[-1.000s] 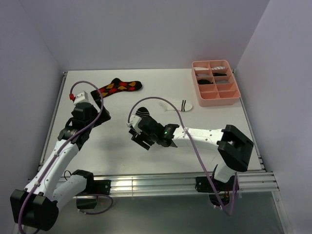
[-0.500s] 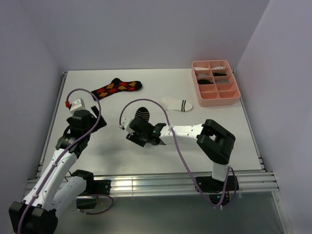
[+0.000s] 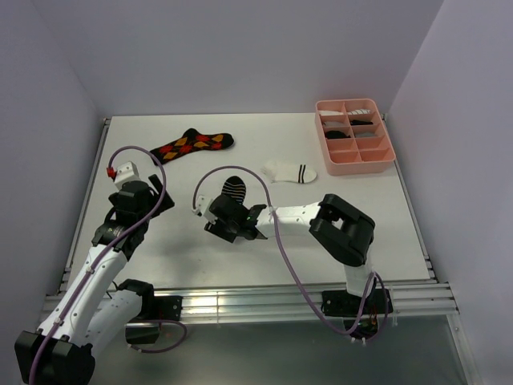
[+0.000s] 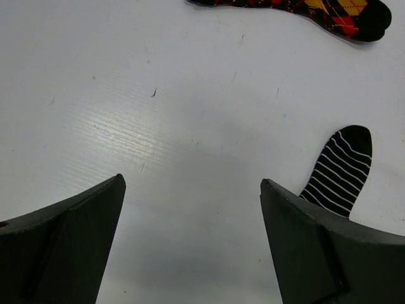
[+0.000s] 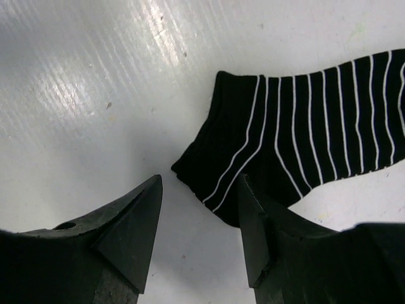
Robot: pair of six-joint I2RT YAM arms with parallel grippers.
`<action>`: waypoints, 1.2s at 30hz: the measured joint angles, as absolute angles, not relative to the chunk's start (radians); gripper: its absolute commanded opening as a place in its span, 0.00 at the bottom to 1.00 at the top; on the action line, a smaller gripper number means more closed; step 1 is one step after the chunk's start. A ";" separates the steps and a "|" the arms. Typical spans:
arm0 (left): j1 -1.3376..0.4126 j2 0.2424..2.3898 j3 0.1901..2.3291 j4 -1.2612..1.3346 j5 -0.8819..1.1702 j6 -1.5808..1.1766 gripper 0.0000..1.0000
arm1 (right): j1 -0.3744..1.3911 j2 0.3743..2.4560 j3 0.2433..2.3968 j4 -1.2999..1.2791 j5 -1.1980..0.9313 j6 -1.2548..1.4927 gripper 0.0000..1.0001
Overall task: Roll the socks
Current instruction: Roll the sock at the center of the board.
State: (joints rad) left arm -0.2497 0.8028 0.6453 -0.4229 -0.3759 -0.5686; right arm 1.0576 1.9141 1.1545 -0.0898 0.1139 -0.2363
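Note:
The black sock with thin white stripes (image 3: 235,186) lies mid-table, and its near part is hidden under my right gripper (image 3: 228,228). In the right wrist view its cuff end (image 5: 285,136) lies just ahead of that gripper (image 5: 200,190), whose jaws stand apart with the cuff's corner at their tips and bare table between them. My left gripper (image 4: 193,190) hangs wide open over bare table, left of the striped sock's toe (image 4: 340,171). The argyle sock (image 3: 192,144) lies flat at the back left. Right of centre lies the short white sock (image 3: 290,171).
A pink compartment tray (image 3: 356,169) holding rolled socks stands at the back right. Purple cables loop over both arms. Metal rails run along the table's left and near edges, with walls on three sides.
My right gripper has slid left over the striped sock's cuff end, its jaws have narrowed and its elbow has folded in. The left arm has drawn back from the argyle sock.

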 measured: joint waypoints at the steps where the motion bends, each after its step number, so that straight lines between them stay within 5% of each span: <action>1: -0.250 0.803 0.645 -0.422 -0.376 -0.569 0.93 | 1.056 1.916 1.155 -0.082 0.113 -0.236 0.58; 11: -0.250 0.801 0.641 -0.408 -0.379 -0.568 0.93 | 1.023 1.920 1.119 0.016 0.117 -0.213 0.56; 21: -0.250 0.801 0.634 -0.383 -0.329 -0.560 0.94 | 1.022 1.910 1.092 0.033 0.106 -0.176 0.01; 36: -0.250 0.891 0.609 -0.337 -0.102 -0.611 0.88 | 0.962 1.833 1.121 -0.172 -0.156 -0.009 0.00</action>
State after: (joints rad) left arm -0.2497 0.8906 0.6094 -0.3374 -0.1017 -0.6109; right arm 0.9619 1.8332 1.1206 -0.1722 -0.1562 -0.0093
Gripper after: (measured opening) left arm 0.891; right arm 0.024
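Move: The striped sock lies flat with its cuff edge almost under the right fingers; its middle is about 9 cm ahead of the right hand, some 3 cm to its right and roughly 1 cm below. The white sock lies about 22 cm ahead and 22 cm to the right of that hand, the argyle sock roughly 32 cm ahead and 10 cm to its left. From the left hand, the striped sock is some 19 cm to the right, 7 cm ahead and 15 cm down. Ease the half-open right gripper nearly 2 cm forward, low over the table, so the fingers straddle the striped sock's cuff edge, and shut them on it. Keeping the pinch, draw back about 4 cm, rising slightly late on, and swing the fingertips back under the wrist, nearly 20 degrees. Late on, bring the open left gripper about 5 cm to the right and a little down, towards the sock. ##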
